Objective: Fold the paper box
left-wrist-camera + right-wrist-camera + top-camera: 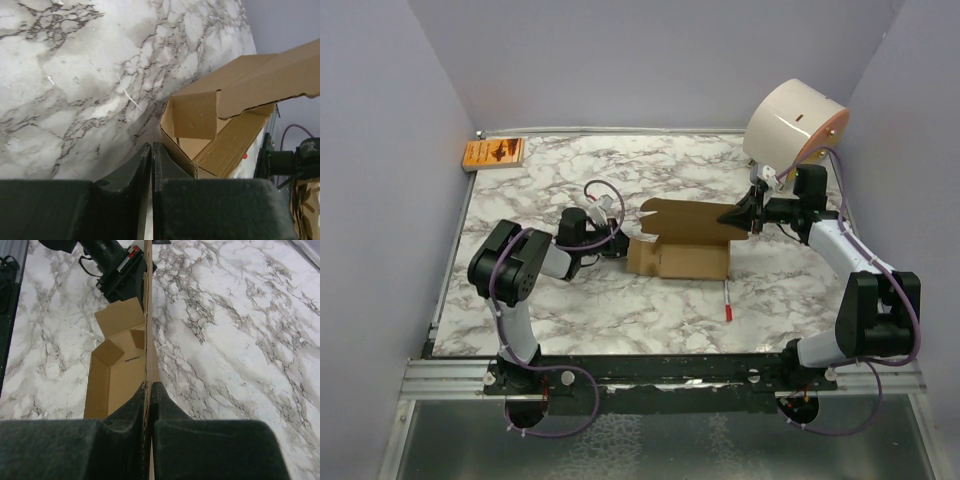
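Observation:
The brown paper box (682, 258) lies mid-table as an open oblong carton, its lid panel raised behind it. My right gripper (741, 213) is shut on the right end of that lid; in the right wrist view the thin cardboard edge (148, 315) runs straight out from between the jaws of the gripper (149, 385), with the open box interior (120, 380) to the left. My left gripper (618, 238) sits at the carton's left end. In the left wrist view its jaws (151, 146) are shut with nothing between them, and the box's end wall (180, 150) stands just beside the right finger.
An orange printed packet (493, 153) lies at the far left corner. A big white cylinder (795, 125) stands at the far right, close behind the right arm. A thin white stick with a red tip (728, 300) lies in front of the box.

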Motion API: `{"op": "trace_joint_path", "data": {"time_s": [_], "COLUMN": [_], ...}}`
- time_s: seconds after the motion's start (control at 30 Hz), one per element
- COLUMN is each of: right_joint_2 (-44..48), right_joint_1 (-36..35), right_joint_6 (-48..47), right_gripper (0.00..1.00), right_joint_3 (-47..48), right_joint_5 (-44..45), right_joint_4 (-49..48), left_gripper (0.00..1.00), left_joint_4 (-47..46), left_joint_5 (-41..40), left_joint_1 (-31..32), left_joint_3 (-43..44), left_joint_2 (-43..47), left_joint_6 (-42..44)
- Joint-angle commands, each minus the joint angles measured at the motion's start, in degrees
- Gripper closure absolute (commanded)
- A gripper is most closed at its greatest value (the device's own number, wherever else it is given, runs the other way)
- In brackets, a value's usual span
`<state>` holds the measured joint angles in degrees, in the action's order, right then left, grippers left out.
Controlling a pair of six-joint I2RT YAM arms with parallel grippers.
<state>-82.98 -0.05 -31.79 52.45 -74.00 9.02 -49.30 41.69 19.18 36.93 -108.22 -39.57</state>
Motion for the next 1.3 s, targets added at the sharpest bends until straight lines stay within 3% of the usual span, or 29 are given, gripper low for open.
{"op": "trace_joint_path", "data": {"time_s": [0.0, 0.27, 0.77, 1.03, 1.27], "right_joint_2": [-0.3, -0.2, -0.3, -0.2, -0.2], "right_joint_1": [0.0, 0.0, 0.0, 0.0, 0.0], "right_joint_6": [-0.5, -0.5, -0.5, -0.5, -0.5], "right_gripper": [0.99, 0.99, 0.99, 0.99, 0.99], "right_joint_3": [1.8, 1.8, 1.7, 1.8, 1.8], "right_joint_5": [-0.6, -0.5, -0.5, -0.6, -0.7], "right_joint_4": [0.1, 0.1, 0.1, 0.1, 0.1], "left_gripper": [0.91, 0.83, 0.45, 0.43, 0.46], "left_joint_4": [-8.4, -13.1, -18.3, -15.0, -9.9], "left_joint_5": [4.7, 4.9, 3.4, 1.3, -1.6], "left_joint_1": [0.7, 1.4, 3.8, 5.2, 7.4], "left_joint_3": [-2.6, -5.8, -7.2, -6.1, -3.7], "left_joint_2": [3.4, 5.6, 5.3, 4.5, 3.9], "left_joint_6": [-2.5, -5.7, -9.4, -8.0, -5.6]}}
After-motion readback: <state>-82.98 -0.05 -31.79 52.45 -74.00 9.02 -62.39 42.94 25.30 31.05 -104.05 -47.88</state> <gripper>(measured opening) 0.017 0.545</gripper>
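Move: The end flap of the box, half raised, has its middle about 4 cm to the left hand's right and 3 cm back, perhaps 1 cm above it. The box body is centred some 16 cm right and 3 cm back, about level. The lid is roughly 15 cm right, straight across, and 11 cm higher. From the right hand, which holds the lid, the end flap lies about 24 cm left, 2 cm back and 12 cm below. Back and up together, then edging right towards the box, the left hand works along the outside of the end flap, about 4 cm each way and 3 cm sideways, its fingertips tipping up some 10 degrees. Its almost shut fingers spread to about half open, ending against the flap's outer face. The right hand stays still and keeps its pinch on the lid. ##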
